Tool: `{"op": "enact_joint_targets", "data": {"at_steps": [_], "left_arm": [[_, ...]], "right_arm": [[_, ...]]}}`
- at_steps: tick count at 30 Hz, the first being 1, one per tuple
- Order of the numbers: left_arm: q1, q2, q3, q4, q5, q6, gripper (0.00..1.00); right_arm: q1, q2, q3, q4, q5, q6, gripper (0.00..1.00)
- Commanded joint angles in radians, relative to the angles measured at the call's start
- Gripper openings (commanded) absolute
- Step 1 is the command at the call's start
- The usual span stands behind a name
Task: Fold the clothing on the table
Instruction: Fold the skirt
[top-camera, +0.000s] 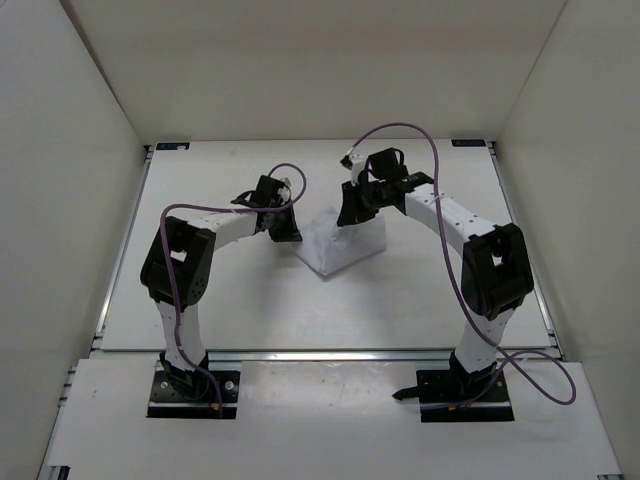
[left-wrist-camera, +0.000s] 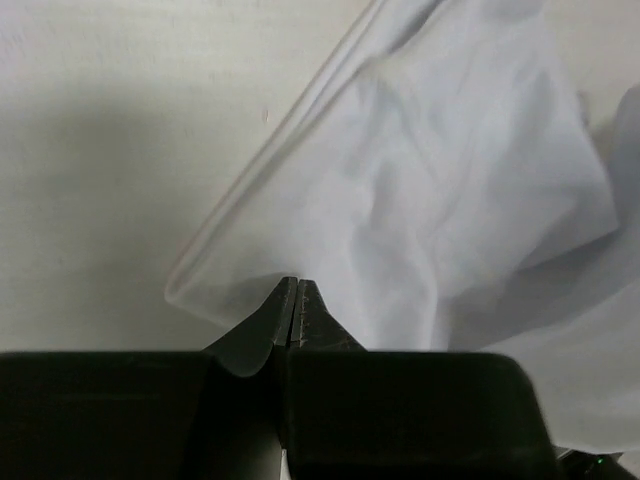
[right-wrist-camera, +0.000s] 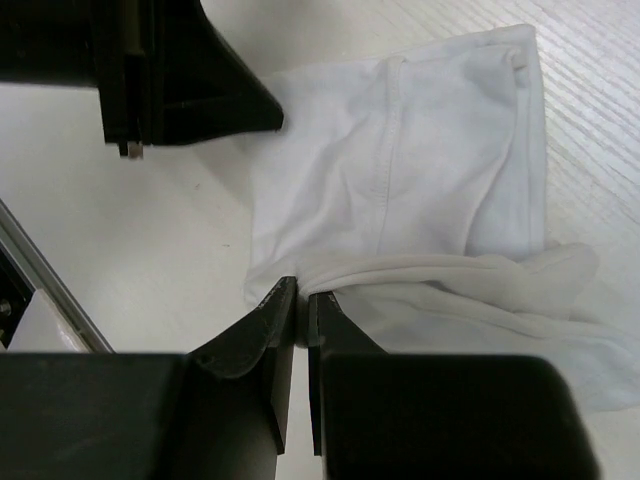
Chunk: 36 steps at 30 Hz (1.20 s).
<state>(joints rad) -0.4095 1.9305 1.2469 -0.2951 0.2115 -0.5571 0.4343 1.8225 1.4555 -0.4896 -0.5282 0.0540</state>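
The white clothing (top-camera: 342, 243) lies wrinkled in the middle of the table (top-camera: 230, 315), bunched up between my two grippers. My left gripper (top-camera: 287, 232) is at its left edge; in the left wrist view its jaws (left-wrist-camera: 297, 284) are pressed together at the thin, lifted border of the clothing (left-wrist-camera: 440, 200). Near the garment's middle, my right gripper (top-camera: 354, 208) is shut on a rolled fold of the clothing (right-wrist-camera: 400, 170), which bunches right at the fingertips of the right gripper (right-wrist-camera: 302, 297). The left gripper (right-wrist-camera: 190, 90) also shows at the top left of the right wrist view.
White enclosure walls (top-camera: 70, 200) stand on three sides of the table. A metal edge rail (right-wrist-camera: 50, 290) runs along the table's front edge. Purple cables (top-camera: 440, 160) loop above both arms.
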Motion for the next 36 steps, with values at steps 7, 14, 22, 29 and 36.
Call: {"op": "enact_joint_targets", "data": {"at_steps": [7, 14, 22, 29, 36], "left_arm": [[0.014, -0.062, -0.087, 0.002, -0.037, 0.013, 0.0], [-0.038, 0.012, -0.035, -0.019, -0.005, 0.011, 0.0], [-0.035, 0.025, -0.069, -0.001, 0.063, -0.017, 0.0], [-0.025, 0.044, -0.076, 0.042, 0.124, -0.064, 0.0], [0.003, 0.042, -0.095, 0.066, 0.157, -0.079, 0.0]], "right_arm": [[0.03, -0.022, 0.04, 0.008, -0.022, -0.006, 0.0], [0.058, 0.013, 0.107, 0.049, -0.047, 0.017, 0.0], [0.113, 0.162, 0.322, 0.003, -0.064, 0.007, 0.0], [0.139, 0.187, 0.258, -0.023, -0.061, 0.006, 0.0], [0.172, 0.215, 0.212, -0.041, -0.012, 0.003, 0.02]]}}
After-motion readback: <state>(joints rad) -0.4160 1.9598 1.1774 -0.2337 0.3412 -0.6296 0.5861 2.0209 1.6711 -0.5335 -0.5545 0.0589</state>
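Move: About 10 cm to the right hand's left, 1 cm farther out and 12 cm lower is the skirt's left corner, held at the left fingers. The skirt's near corner lies some 7 cm back, 4 cm left and 14 cm below the right hand, which holds a raised edge. From the left hand, the left corner is right at the fingertips, about 1 cm down; the near corner is roughly 9 cm back, 7 cm right and 3 cm lower. Swinging the pinched edge about 8 cm left towards the left gripper, the right hand first eases slightly back, arcs up and forward by some 4 cm, then sinks and draws back to just below its starting height, turning roughly 10 degrees counter-clockwise. The left hand keeps its closed hold on the left corner, dropping and pulling back about 2 cm each, then swaying a little left and drifting right. ##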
